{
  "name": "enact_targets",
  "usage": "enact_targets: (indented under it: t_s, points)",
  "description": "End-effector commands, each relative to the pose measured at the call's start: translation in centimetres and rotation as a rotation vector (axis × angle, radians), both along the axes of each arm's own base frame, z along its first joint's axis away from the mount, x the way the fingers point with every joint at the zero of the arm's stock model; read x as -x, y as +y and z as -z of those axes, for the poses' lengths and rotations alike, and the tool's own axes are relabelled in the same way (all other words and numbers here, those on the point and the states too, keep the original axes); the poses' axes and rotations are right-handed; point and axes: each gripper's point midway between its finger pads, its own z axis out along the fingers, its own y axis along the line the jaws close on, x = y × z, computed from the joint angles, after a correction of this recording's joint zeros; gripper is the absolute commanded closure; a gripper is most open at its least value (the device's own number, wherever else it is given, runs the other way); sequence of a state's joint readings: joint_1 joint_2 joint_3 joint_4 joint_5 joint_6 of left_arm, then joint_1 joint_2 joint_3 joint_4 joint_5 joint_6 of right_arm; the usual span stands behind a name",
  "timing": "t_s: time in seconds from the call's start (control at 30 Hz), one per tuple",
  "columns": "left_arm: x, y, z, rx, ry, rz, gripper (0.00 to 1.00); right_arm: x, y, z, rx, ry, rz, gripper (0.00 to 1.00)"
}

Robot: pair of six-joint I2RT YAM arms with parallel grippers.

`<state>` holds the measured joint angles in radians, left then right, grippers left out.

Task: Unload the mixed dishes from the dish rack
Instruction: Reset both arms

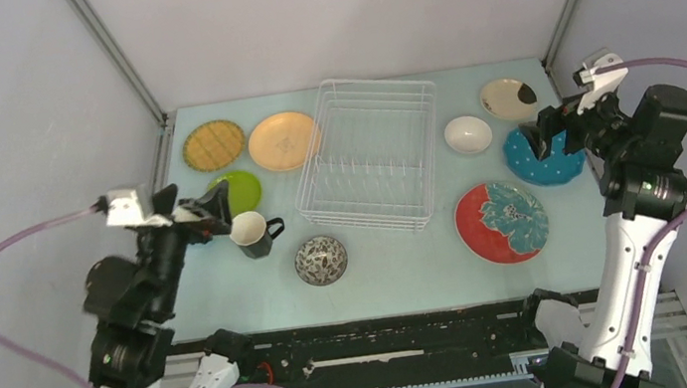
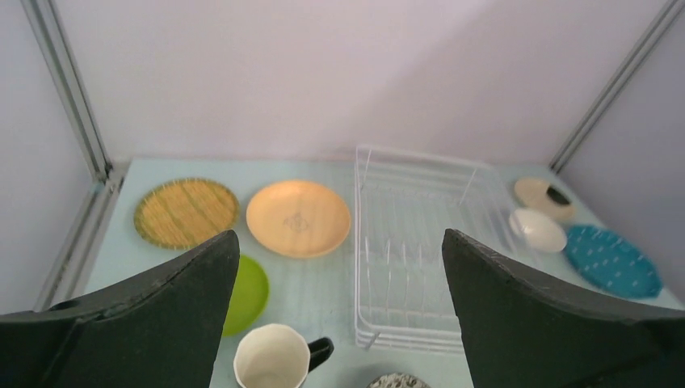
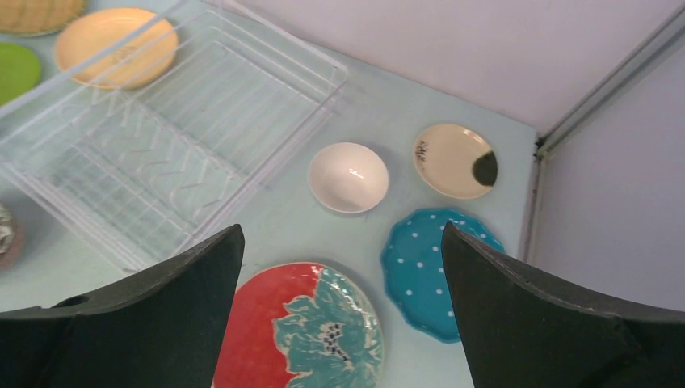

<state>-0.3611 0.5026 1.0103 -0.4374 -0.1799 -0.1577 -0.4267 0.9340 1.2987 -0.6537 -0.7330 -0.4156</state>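
Note:
The white wire dish rack (image 1: 365, 217) stands empty mid-table. Left of it lie a yellow woven plate (image 1: 213, 144), an orange plate (image 1: 282, 141), a lime green plate (image 1: 240, 187), a black mug (image 1: 255, 234) and a speckled bowl (image 1: 321, 259). To its right are a white bowl (image 1: 468, 134), a cream plate (image 1: 508, 99), a blue dotted plate (image 1: 557, 168) and a red floral plate (image 1: 502, 221). My left gripper (image 1: 207, 215) hovers open above the mug (image 2: 275, 357), holding nothing. Over the blue plate (image 3: 420, 271), my right gripper (image 1: 543, 138) is open and empty.
Metal frame posts rise at the back corners, and grey walls close in the left, right and far sides. The dishes lie spread on both sides of the rack, with the arm bases along the near edge.

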Motion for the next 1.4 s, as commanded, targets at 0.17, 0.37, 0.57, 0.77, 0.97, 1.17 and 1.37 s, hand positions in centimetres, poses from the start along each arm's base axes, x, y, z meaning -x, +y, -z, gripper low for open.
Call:
enact_targets:
  t_s: [0.17, 0.37, 0.57, 0.77, 0.97, 1.17, 1.37]
  points:
    - [6.5, 0.9, -4.7, 0.053, -0.112, 0.079, 0.00, 6.1, 6.3, -3.1, -0.148, 0.024, -0.229, 0.00]
    - [8.9, 0.6, -5.7, 0.097, -0.128, 0.142, 0.00, 8.4, 8.3, -6.3, -0.245, 0.006, -0.257, 0.00]
    - [10.3, 0.5, -6.1, 0.115, -0.138, 0.174, 0.00, 9.2, 7.8, -7.8, -0.312, -0.021, -0.131, 0.00]
    - [9.8, 0.2, -5.4, 0.097, -0.113, 0.176, 0.00, 10.3, 8.2, -7.5, -0.319, -0.027, -0.131, 0.00]
    - [9.5, -0.3, -5.0, 0.092, -0.114, 0.198, 0.00, 10.4, 8.3, -7.4, -0.319, -0.026, -0.142, 0.00]
    - [9.0, -0.2, -4.2, 0.078, -0.097, 0.185, 0.00, 10.2, 8.4, -7.6, -0.343, -0.020, -0.164, 0.00]
    - [8.8, -0.8, -3.8, 0.091, -0.092, 0.211, 0.00, 10.1, 8.4, -7.7, -0.341, -0.025, -0.169, 0.00]
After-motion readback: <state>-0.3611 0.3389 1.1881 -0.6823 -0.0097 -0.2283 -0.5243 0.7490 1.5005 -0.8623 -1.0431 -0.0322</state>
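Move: The white bowl, already set down, lies about 19 cm ahead of the right hand, 8 cm to its left and 32 cm below; some 34 cm below that hand are the blue dotted plate, 10 cm ahead and 10 cm right, and the red plate, 8 cm back and 5 cm left. The dark mug is about 5 cm ahead of the left hand, 3 cm left and 32 cm down, the green plate 18 cm ahead and 8 cm left, the patterned bowl level and 14 cm right. The white bowl is left behind as the empty right hand pulls back about 10 cm, swinging left and climbing nearly as far, its left side rolling up, then holds high. Away from the dark mug, the left hand backs off some 9 cm while rising, turns slightly clockwise, then sinks a little. Both grippers stay wide open, touching nothing. ##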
